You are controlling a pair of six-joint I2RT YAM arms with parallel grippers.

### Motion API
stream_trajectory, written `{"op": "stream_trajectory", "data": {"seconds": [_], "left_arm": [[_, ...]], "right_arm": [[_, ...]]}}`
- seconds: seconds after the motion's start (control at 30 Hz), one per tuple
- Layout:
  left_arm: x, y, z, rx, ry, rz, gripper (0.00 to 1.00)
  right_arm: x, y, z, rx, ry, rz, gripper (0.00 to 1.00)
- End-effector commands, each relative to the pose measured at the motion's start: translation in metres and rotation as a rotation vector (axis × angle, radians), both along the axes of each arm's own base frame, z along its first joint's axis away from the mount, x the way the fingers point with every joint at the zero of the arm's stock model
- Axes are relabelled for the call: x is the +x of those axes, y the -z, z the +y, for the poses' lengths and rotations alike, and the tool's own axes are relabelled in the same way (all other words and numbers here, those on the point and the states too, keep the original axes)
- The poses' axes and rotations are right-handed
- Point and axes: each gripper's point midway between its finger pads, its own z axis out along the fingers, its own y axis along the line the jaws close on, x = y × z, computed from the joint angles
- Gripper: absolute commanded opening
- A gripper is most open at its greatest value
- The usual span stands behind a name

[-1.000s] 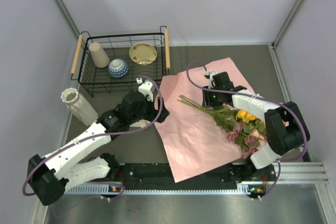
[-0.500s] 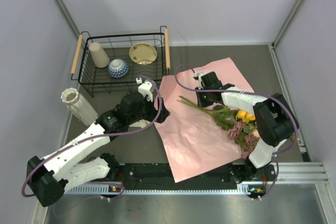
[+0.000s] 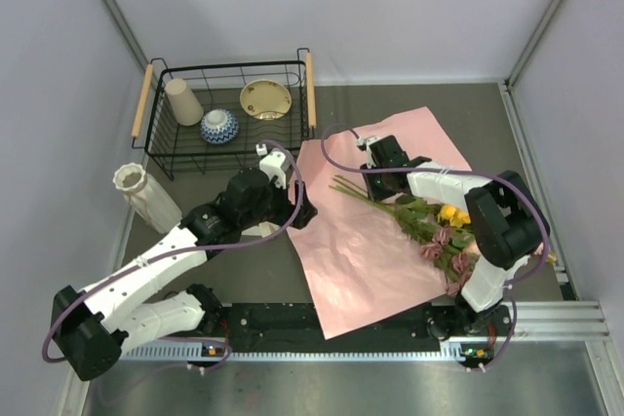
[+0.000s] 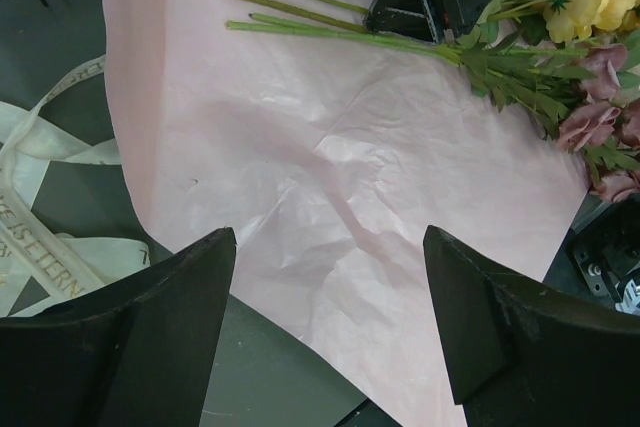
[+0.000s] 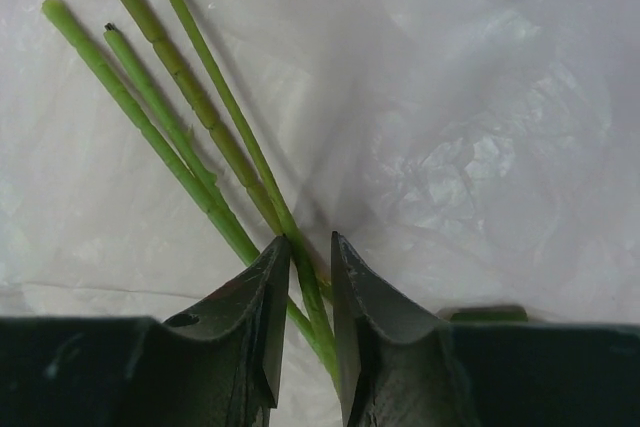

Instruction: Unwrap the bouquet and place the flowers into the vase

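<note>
The bouquet's paper (image 3: 361, 250) lies spread flat, pink side up, on the table. The flowers (image 3: 450, 231) rest across it, blossoms to the right and green stems (image 3: 353, 189) pointing left. My right gripper (image 3: 376, 185) is down on the stems near their cut ends. In the right wrist view its jaws (image 5: 310, 239) are nearly shut on the stems (image 5: 170, 127). My left gripper (image 3: 300, 209) hovers open over the paper's left edge (image 4: 300, 187), with nothing between its fingers (image 4: 200, 277). The ribbed cream vase (image 3: 146, 197) stands at the far left.
A cream ribbon (image 4: 50, 197) lies loose on the table left of the paper. A black wire basket (image 3: 156, 143) at the back left holds a beige cup (image 3: 182, 101), a blue-and-white bowl (image 3: 219, 127) and a yellow dish (image 3: 265, 99).
My right gripper slid left along the stems toward their cut ends and its jaws narrowed onto them. The left arm barely moved.
</note>
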Motion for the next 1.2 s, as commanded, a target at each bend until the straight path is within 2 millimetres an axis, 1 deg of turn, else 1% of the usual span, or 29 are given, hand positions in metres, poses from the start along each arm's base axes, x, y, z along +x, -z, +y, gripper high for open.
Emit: {"op": "stream_trajectory", "data": {"seconds": [0.0, 0.1, 0.2, 0.33, 0.37, 0.43, 0.47, 0.5, 0.53, 0.57, 0.67, 0.7, 0.73, 0.8, 0.83, 0.87, 0.9, 0.93, 0.97, 1.0, 1.03, 1.07, 1.1, 1.13, 1.17], "left_arm": [[0.007, -0.029, -0.014, -0.067, 0.029, -0.056, 0.81], [0.006, -0.031, -0.014, -0.072, 0.032, -0.059, 0.81], [0.006, -0.032, -0.014, -0.073, 0.031, -0.062, 0.81], [0.007, -0.033, -0.013, -0.07, 0.028, -0.069, 0.81], [0.008, -0.033, -0.012, -0.068, 0.024, -0.071, 0.81], [0.008, -0.035, -0.012, -0.065, 0.023, -0.08, 0.82], [0.008, -0.035, -0.011, -0.065, 0.023, -0.079, 0.82], [0.008, -0.037, -0.012, -0.068, 0.023, -0.083, 0.82], [0.008, -0.037, -0.012, -0.07, 0.024, -0.084, 0.81], [0.008, -0.038, -0.012, -0.069, 0.026, -0.084, 0.82], [0.009, -0.04, -0.016, -0.078, 0.047, -0.093, 0.82], [0.009, -0.042, -0.019, -0.084, 0.058, -0.097, 0.81], [0.01, -0.046, -0.022, -0.091, 0.073, -0.11, 0.82], [0.002, -0.052, -0.032, -0.126, 0.147, -0.111, 0.82], [0.0, -0.06, -0.039, -0.159, 0.183, -0.135, 0.82], [-0.012, -0.065, -0.047, -0.198, 0.26, -0.129, 0.82], [-0.016, -0.07, -0.052, -0.221, 0.294, -0.134, 0.82], [-0.022, -0.073, -0.057, -0.25, 0.332, -0.131, 0.82], [-0.03, -0.083, -0.065, -0.3, 0.404, -0.147, 0.82], [-0.035, -0.087, -0.07, -0.324, 0.44, -0.144, 0.82], [-0.039, -0.091, -0.074, -0.351, 0.463, -0.131, 0.82], [-0.04, -0.1, -0.078, -0.384, 0.482, -0.153, 0.82], [-0.044, -0.104, -0.081, -0.404, 0.508, -0.147, 0.82], [-0.044, -0.107, -0.082, -0.425, 0.504, -0.134, 0.82], [-0.043, -0.112, -0.083, -0.442, 0.5, -0.145, 0.82]], "right_arm": [[0.009, -0.002, -0.002, -0.043, 0.0, -0.048, 0.24], [0.009, -0.005, 0.0, -0.044, -0.006, -0.057, 0.21], [0.011, -0.016, 0.001, -0.042, -0.004, -0.091, 0.17], [0.017, -0.044, -0.002, -0.028, 0.019, -0.162, 0.13], [0.019, -0.059, -0.005, -0.019, 0.035, -0.201, 0.11], [0.021, -0.08, -0.008, -0.003, 0.05, -0.251, 0.06], [0.022, -0.103, -0.011, 0.018, 0.07, -0.303, 0.03], [0.021, -0.114, -0.011, 0.03, 0.074, -0.329, 0.0], [0.021, -0.125, -0.014, 0.039, 0.086, -0.356, 0.0], [0.019, -0.149, -0.016, 0.068, 0.096, -0.407, 0.0], [0.017, -0.183, -0.022, 0.104, 0.117, -0.48, 0.0], [0.013, -0.198, -0.024, 0.126, 0.126, -0.508, 0.0], [0.012, -0.206, -0.027, 0.135, 0.134, -0.523, 0.0], [0.006, -0.226, -0.029, 0.178, 0.152, -0.553, 0.0], [0.003, -0.23, -0.027, 0.197, 0.146, -0.553, 0.0], [0.001, -0.236, -0.025, 0.228, 0.153, -0.554, 0.0], [-0.003, -0.245, -0.025, 0.259, 0.158, -0.565, 0.0], [-0.006, -0.249, -0.023, 0.292, 0.158, -0.559, 0.0], [-0.008, -0.254, -0.02, 0.354, 0.192, -0.543, 0.0], [-0.011, -0.258, -0.016, 0.401, 0.199, -0.528, 0.0], [-0.017, -0.267, -0.005, 0.513, 0.193, -0.492, 0.0], [-0.02, -0.27, 0.002, 0.566, 0.185, -0.475, 0.0], [-0.025, -0.274, 0.01, 0.622, 0.165, -0.453, 0.0], [-0.03, -0.282, 0.021, 0.691, 0.126, -0.439, 0.0], [-0.033, -0.28, 0.026, 0.74, 0.144, -0.401, 0.0]]}}
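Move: The right hand's parted fingers straddle one thin flower stem, its grasp point right at the fingertips, about 1 cm below the hand point. The other stems' cut ends lie some 8 cm to the left and 4 cm ahead, the yellow flowers about 18 cm to the right and 5 cm back, and the mauve roses roughly 16 cm right and 11 cm back, all near fingertip height. From the left hand, that grasp point is about 14 cm right, 9 cm ahead and 16 cm below. The right hand first stays low over the paper while its fingers shut on the single stem, then lifts it fast and almost straight up, some 24 cm, the wrist tipping the fingers upward and outward by roughly 35 degrees and easing slightly back and left at the end with the grip kept. Late on, the open left hand swings about 6 cm to the right and as much up, with a small draw back, turning some 20 degrees clockwise and coming nearer the raised flower without touching it. ##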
